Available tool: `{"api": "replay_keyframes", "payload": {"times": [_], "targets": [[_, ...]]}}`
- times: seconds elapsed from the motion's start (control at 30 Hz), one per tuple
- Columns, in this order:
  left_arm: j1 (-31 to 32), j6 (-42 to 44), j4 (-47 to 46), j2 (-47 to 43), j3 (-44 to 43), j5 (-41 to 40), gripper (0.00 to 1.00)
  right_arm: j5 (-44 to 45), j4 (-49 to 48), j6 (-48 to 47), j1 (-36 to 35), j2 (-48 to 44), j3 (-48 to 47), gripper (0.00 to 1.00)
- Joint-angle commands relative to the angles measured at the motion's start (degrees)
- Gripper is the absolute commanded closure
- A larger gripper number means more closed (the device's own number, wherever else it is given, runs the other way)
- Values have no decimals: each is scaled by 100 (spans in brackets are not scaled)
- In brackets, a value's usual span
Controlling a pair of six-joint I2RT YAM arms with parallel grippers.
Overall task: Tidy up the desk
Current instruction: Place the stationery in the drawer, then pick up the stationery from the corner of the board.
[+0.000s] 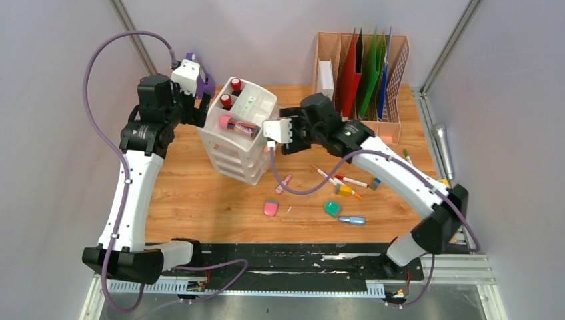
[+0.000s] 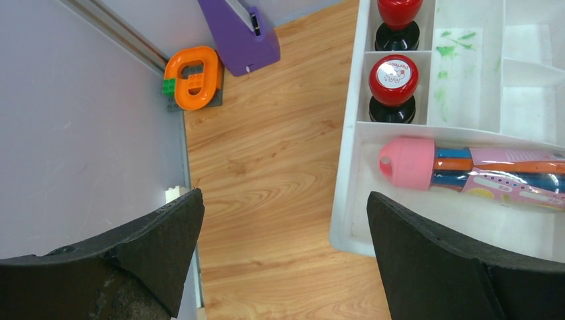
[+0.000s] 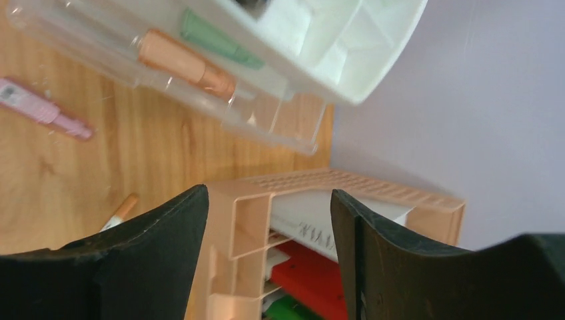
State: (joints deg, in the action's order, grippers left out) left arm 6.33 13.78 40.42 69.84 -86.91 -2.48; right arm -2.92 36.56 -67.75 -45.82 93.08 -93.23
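Note:
The desk [image 1: 200, 200] is a light wood tabletop. A white drawer organiser [image 1: 240, 130] stands on it at the middle back. My left gripper [image 1: 202, 107] hangs at the organiser's left side, and in the left wrist view it [image 2: 285, 197] is wide open over bare wood with the organiser's corner [image 2: 353, 200] beside its right finger. The top tray holds a pink-capped pen pack [image 2: 466, 173] and two red stamps [image 2: 393, 80]. My right gripper [image 1: 272, 133] is at the organiser's right side. In the right wrist view it [image 3: 268, 193] stands open with nothing held.
A peach file holder [image 1: 360, 80] with red and green folders stands at the back right. Loose on the wood lie a pink marker [image 1: 284, 183], several pens [image 1: 340, 179], a pink eraser [image 1: 270, 207], a green piece [image 1: 332, 208] and a blue marker [image 1: 352, 219]. An orange piece [image 2: 194, 77] and a purple object [image 2: 243, 37] sit by the left wall.

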Motion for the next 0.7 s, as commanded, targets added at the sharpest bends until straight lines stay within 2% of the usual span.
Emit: {"api": "replay_keyframes", "payload": {"times": [0.0, 0.1, 0.23, 0.33, 0.5, 0.67], "targets": [[-24, -45, -234, -221, -91, 119, 0, -406, 192, 1545, 294, -1068, 987, 31], [-26, -76, -209, -269, -97, 179, 0, -982, 721, 2063, 625, -1619, 1741, 31], [-26, -110, -170, -322, -56, 213, 0, -1805, 1975, 2340, 1052, -2090, 2334, 31], [-26, -160, -179, -360, 10, 343, 0, -1992, 2494, 2454, 1140, -2346, 2844, 31], [-26, -215, -214, -388, 84, 405, 0, -1897, 2620, 2538, 1167, -2680, 3803, 31], [-23, -197, -218, -392, 117, 406, 0, -1839, 2405, 2570, 1198, -2567, 4506, 30]]}}
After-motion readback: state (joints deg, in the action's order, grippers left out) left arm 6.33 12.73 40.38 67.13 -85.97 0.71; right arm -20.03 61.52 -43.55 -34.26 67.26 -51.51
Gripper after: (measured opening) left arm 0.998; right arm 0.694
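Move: The blue highlighter lies about 19 cm back and 19 cm to the right of the right hand, some 26 cm below it. From the highlighter, the teal eraser is 6 cm left and 4 cm farther out, the yellow block 3 cm left and 10 cm farther out. The pink highlighter is 7 cm back and just left of the right hand. From the left hand, the blue highlighter is about 20 cm back, 46 cm right, 34 cm below. The blue highlighter near the table's front edge is what the right hand now heads for, leaving the open drawer: quickly rightward first, then mostly back and down, some 20 cm each way back and to the right and nearly as much down. The wrist swings about 55 degrees until the fingers point steeply down, staying partly open and empty, still clear above the table. ##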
